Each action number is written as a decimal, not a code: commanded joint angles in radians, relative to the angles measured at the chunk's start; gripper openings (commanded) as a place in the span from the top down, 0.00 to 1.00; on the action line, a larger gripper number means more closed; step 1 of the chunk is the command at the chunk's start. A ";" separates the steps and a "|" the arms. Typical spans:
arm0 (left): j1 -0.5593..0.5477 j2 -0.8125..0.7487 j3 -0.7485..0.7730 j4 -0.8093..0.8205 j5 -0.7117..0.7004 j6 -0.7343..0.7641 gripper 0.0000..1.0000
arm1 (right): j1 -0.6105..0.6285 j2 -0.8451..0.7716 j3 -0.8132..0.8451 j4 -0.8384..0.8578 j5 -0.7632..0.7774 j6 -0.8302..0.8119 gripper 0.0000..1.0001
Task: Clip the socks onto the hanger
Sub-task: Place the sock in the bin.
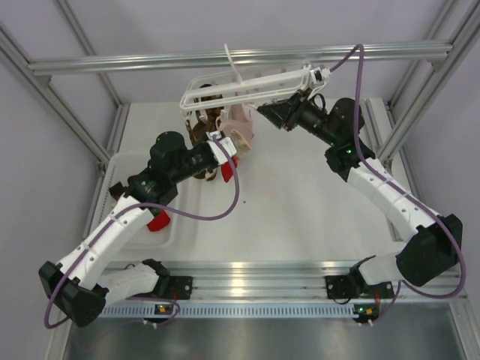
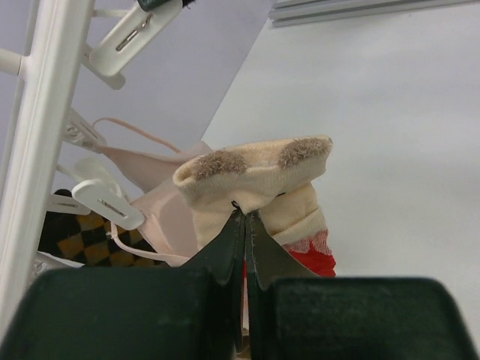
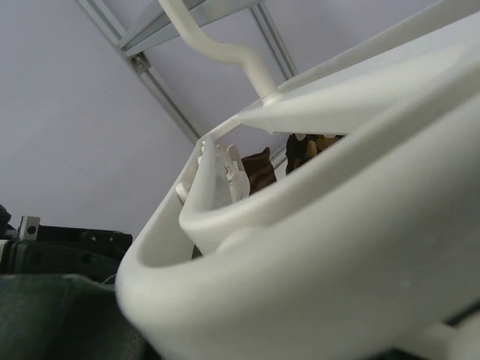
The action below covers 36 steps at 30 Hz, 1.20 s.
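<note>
The white hanger [image 1: 247, 84] hangs in the air at the back, below the rail. My right gripper [image 1: 279, 111] is shut on its right end, and its frame [image 3: 337, 247] fills the right wrist view and hides the fingers. A pale pink sock [image 1: 238, 129] and a brown patterned sock [image 1: 199, 132] dangle from its clips. My left gripper [image 2: 244, 214] is shut on the cream cuff of a red sock [image 2: 255, 180], held just beside the pink sock [image 2: 157, 206] and a free white clip [image 2: 109, 202]. Another red sock [image 1: 157, 221] lies in the tray.
A white tray [image 1: 124, 161] sits at the left of the table under my left arm. An aluminium rail [image 1: 225, 58] crosses above the hanger, with frame posts at both sides. The hanger's hook [image 3: 217, 45] points up toward the rail.
</note>
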State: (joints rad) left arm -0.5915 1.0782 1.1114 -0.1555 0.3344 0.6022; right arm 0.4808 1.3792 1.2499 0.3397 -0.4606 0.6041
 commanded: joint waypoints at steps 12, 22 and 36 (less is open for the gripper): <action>-0.002 0.011 0.074 -0.008 -0.037 0.004 1.00 | -0.045 -0.025 0.042 0.050 -0.110 -0.018 1.00; -0.007 0.089 0.145 0.066 -0.127 0.226 1.00 | -0.076 -0.049 0.057 -0.051 -0.136 -0.125 1.00; 0.037 -0.113 0.159 -0.228 -0.150 -0.235 1.00 | -0.097 -0.046 0.060 -0.028 -0.141 -0.090 1.00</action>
State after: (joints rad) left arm -0.5869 1.0744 1.2415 -0.2859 0.2035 0.5278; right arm 0.4053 1.3682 1.2663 0.2844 -0.5888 0.5251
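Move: The left hand already holds the cream-and-red sock by its cuff; the clip in the right fingers lies about 5 cm ahead of this hand, 7 cm to its right and 4 cm higher. The hanger's middle is some 8 cm ahead, 3 cm right and 8 cm up; the pink sock hangs about 8 cm ahead, level sideways, 4 cm lower. From the right hand, the clip is right at the fingertips, its middle about 2 cm left and 2 cm below, level fore and aft. Keeping its shut grip on the sock's cuff, the left hand pokes about 4 cm forward and 2 cm up beneath the hanger while the fingers tip slightly upward, then draws back almost as far, easing left and a little higher, the wrist swinging back with it. The right hand, at the clip under the hanger's near bar, jogs slightly forward and back while shifting about 2 cm to the right, and at the very end its fingers close from about a third open to nearly shut. ##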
